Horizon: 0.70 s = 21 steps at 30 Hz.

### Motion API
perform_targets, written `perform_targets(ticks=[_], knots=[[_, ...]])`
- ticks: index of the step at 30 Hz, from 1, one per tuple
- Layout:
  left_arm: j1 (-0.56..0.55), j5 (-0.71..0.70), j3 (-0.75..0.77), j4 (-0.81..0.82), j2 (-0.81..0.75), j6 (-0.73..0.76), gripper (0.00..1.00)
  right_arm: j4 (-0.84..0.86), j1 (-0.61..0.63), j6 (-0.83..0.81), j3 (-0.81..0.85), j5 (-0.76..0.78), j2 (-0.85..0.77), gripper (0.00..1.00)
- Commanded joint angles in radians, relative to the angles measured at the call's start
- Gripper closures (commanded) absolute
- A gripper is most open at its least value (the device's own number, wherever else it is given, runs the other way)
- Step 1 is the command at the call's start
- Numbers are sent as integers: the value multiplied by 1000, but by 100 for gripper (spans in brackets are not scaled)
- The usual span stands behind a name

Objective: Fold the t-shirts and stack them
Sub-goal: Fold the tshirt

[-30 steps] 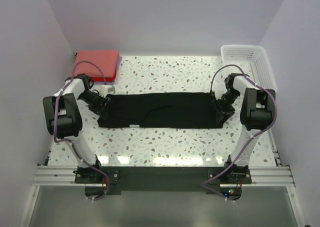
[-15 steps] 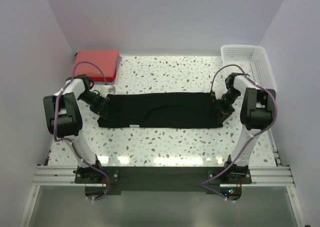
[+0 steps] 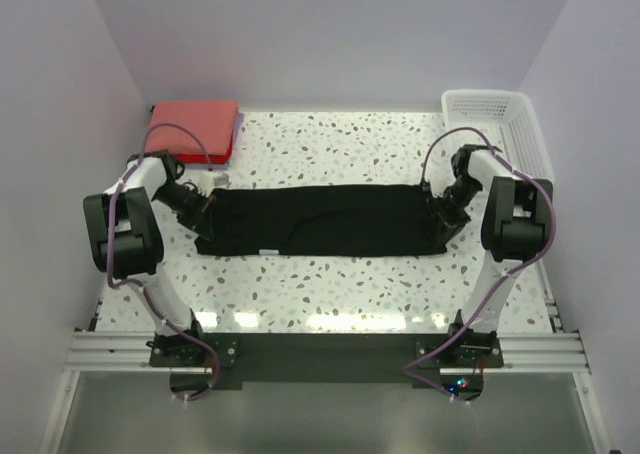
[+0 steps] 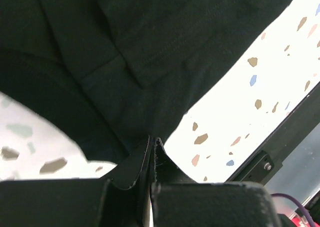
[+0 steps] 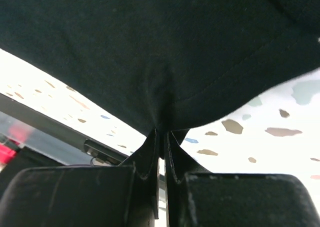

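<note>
A black t-shirt (image 3: 320, 220) lies stretched in a long band across the middle of the speckled table. My left gripper (image 3: 205, 208) is shut on its left end; in the left wrist view the black t-shirt (image 4: 125, 62) runs pinched into the closed left gripper (image 4: 151, 139). My right gripper (image 3: 437, 212) is shut on the right end, and the right wrist view shows the black cloth (image 5: 160, 52) drawn tight into the closed right gripper (image 5: 162, 132). A folded coral-red t-shirt (image 3: 193, 127) sits at the back left on a thin purple-blue one (image 3: 233, 140).
A white lattice basket (image 3: 497, 124) stands at the back right corner. Side walls close in on the left and right. A dark rail (image 4: 280, 142) runs along the table edge. A small white object (image 3: 217, 177) lies by the left arm.
Both grippers have closed on the ends of the black t-shirt. The left gripper has slid slightly left and the cloth's left end lies as it did before.
</note>
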Motion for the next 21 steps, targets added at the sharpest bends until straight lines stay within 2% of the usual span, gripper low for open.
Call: perform_targets(ticks=[1,7,11,12,13,15,21], knots=[[32,28,39,-57,-91,60,100,-39,-13,-55,15,14,-101,100],[50,13,-16,-83,-176,118,100,-27,-15,-115,-44,67,-167,100],[48,7,-76,-33,-183,83,100,14,-16,-123,-120,73,-169,100],[50,14,-76,-14,-177,66,96,22,-16,-123,-136,65,-163,100],[48,34,-72,-5,-163,45,83,33,-16,-118,-143,58,-155,100],[42,54,-61,10,-143,19,68,39,-16,-114,-142,51,-148,100],[21,74,-44,65,-79,-55,55,34,-16,-115,-110,48,-123,100]])
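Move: The left fingers already pinch the near-left corner of the t-shirt strip, the right fingers its near-right corner, both just above the table. The strip's middle lies about 5 cm ahead of both hands, some 25 cm to the left hand's right and 27 cm to the right hand's left. The white tag is about 13 cm right of the left hand and 2 cm back. The red box stands 25 cm ahead and 3 cm left of the left hand, the white basket 23 cm ahead and 12 cm right of the right hand. Up together by about 3 cm, both hands lift the strip's near corners, then draw back towards the base while sinking. The right comes back roughly 3 cm and a little to its right, nearly down to its starting height, still pinching its corner; the left comes back less, and its fingers open nearly halfway to let go of the near-left corner as it sinks. ##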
